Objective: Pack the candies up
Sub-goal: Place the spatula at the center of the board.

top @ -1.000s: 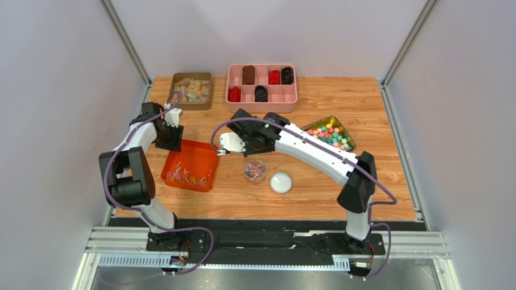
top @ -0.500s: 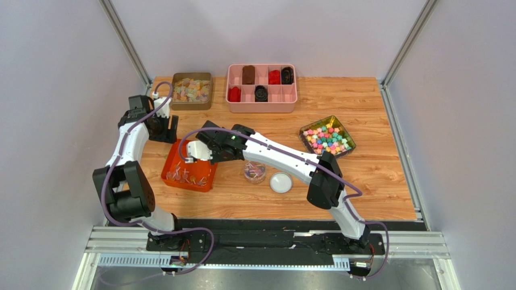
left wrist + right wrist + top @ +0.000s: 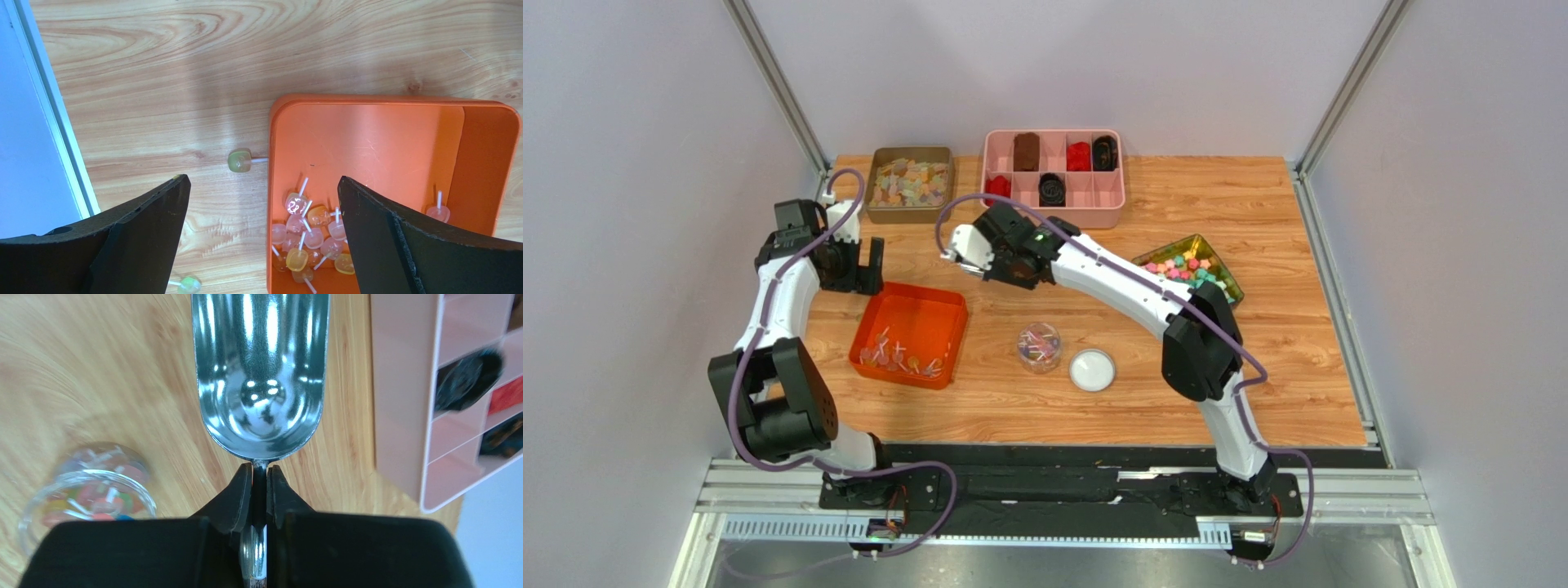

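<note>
Small translucent candies [image 3: 319,233] in pink, orange and yellow, each with a short white stick, lie heaped in the near corner of the orange tray [image 3: 928,309]. Two green ones [image 3: 240,161] lie loose on the wood beside it. My left gripper [image 3: 263,179] hangs open over the tray's left rim with nothing between its fingers; in the top view the left gripper [image 3: 873,266] sits just beyond the tray's far left corner. My right gripper [image 3: 259,468] is shut on the handle of an empty metal scoop [image 3: 261,373], held at the far middle of the table [image 3: 955,240]. A glass jar [image 3: 1039,347] holds a few candies.
The jar's white lid [image 3: 1092,369] lies to its right. A pink compartment box [image 3: 1053,179] stands at the back, close to the scoop. An olive tray of pastel pieces [image 3: 911,184] is back left, a green tray of bright blocky candies [image 3: 1189,272] at right.
My right arm has swung with the scoop from over the orange tray to the far middle of the table. The left gripper has opened wide and risen a little.
</note>
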`<action>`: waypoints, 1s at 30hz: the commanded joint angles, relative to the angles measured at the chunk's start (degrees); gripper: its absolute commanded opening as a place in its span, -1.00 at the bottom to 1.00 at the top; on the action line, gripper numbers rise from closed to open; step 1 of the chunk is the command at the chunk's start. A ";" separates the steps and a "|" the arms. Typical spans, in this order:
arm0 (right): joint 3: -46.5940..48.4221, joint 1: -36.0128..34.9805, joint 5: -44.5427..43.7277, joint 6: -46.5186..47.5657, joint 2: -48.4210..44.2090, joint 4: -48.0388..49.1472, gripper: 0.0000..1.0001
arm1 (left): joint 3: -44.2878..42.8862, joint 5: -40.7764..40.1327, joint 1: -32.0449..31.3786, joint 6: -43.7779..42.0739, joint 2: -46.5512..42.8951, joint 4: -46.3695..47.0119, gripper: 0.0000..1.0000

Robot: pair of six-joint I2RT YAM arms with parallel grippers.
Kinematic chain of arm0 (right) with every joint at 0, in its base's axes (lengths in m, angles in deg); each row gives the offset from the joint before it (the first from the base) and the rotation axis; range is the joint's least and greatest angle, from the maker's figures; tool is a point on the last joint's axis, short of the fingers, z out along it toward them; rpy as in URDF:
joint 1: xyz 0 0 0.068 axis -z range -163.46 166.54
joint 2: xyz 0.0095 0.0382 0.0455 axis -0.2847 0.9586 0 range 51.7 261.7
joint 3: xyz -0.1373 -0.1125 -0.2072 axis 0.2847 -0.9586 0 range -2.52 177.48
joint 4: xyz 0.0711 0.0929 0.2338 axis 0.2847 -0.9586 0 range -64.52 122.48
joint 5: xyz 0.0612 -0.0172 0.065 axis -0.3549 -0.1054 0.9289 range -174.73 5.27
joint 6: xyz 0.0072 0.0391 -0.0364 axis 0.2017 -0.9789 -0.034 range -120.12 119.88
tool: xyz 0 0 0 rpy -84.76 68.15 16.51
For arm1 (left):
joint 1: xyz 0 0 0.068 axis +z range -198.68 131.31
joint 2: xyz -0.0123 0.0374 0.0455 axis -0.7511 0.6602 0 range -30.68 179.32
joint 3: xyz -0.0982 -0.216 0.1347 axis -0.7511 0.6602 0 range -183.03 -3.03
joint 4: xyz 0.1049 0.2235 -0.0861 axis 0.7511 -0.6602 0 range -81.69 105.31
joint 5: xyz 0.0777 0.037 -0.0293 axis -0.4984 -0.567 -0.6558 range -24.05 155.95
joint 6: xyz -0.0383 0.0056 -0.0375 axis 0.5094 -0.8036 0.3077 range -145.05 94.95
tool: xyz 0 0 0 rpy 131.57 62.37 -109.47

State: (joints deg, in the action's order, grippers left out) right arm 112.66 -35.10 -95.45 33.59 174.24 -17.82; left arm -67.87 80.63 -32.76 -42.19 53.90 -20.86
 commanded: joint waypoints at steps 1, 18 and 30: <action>-5.91 5.13 5.18 -2.34 -6.08 4.15 -1.00 | -0.02 2.46 0.69 0.54 -3.54 1.45 0.98; -17.97 16.22 13.71 5.22 -5.21 7.59 -0.99 | 1.03 10.11 0.69 0.36 -9.16 1.80 0.98; -16.39 17.80 14.85 6.01 -1.43 8.73 -0.92 | 4.19 21.87 0.60 -3.41 -14.17 1.62 0.98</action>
State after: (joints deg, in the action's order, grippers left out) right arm 94.58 -17.77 -82.40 38.93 171.79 -11.72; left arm -64.53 94.90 -32.52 -42.70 42.84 -19.79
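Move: The right hand, already pinching the spatula's handle, has the board's center about 10 cm to its right, 3 cm ahead and 12 cm below. The candy jar sits some 5 cm back and 3 cm right of the hand, the white lid 9 cm back and 12 cm right, and the pink organizer 20 cm ahead and 5 cm right. From the left hand, the center lies roughly 34 cm right and 3 cm ahead. Right hand carries the spatula about 12 cm right, 8 cm down towards the board's center; open left hand rises. ##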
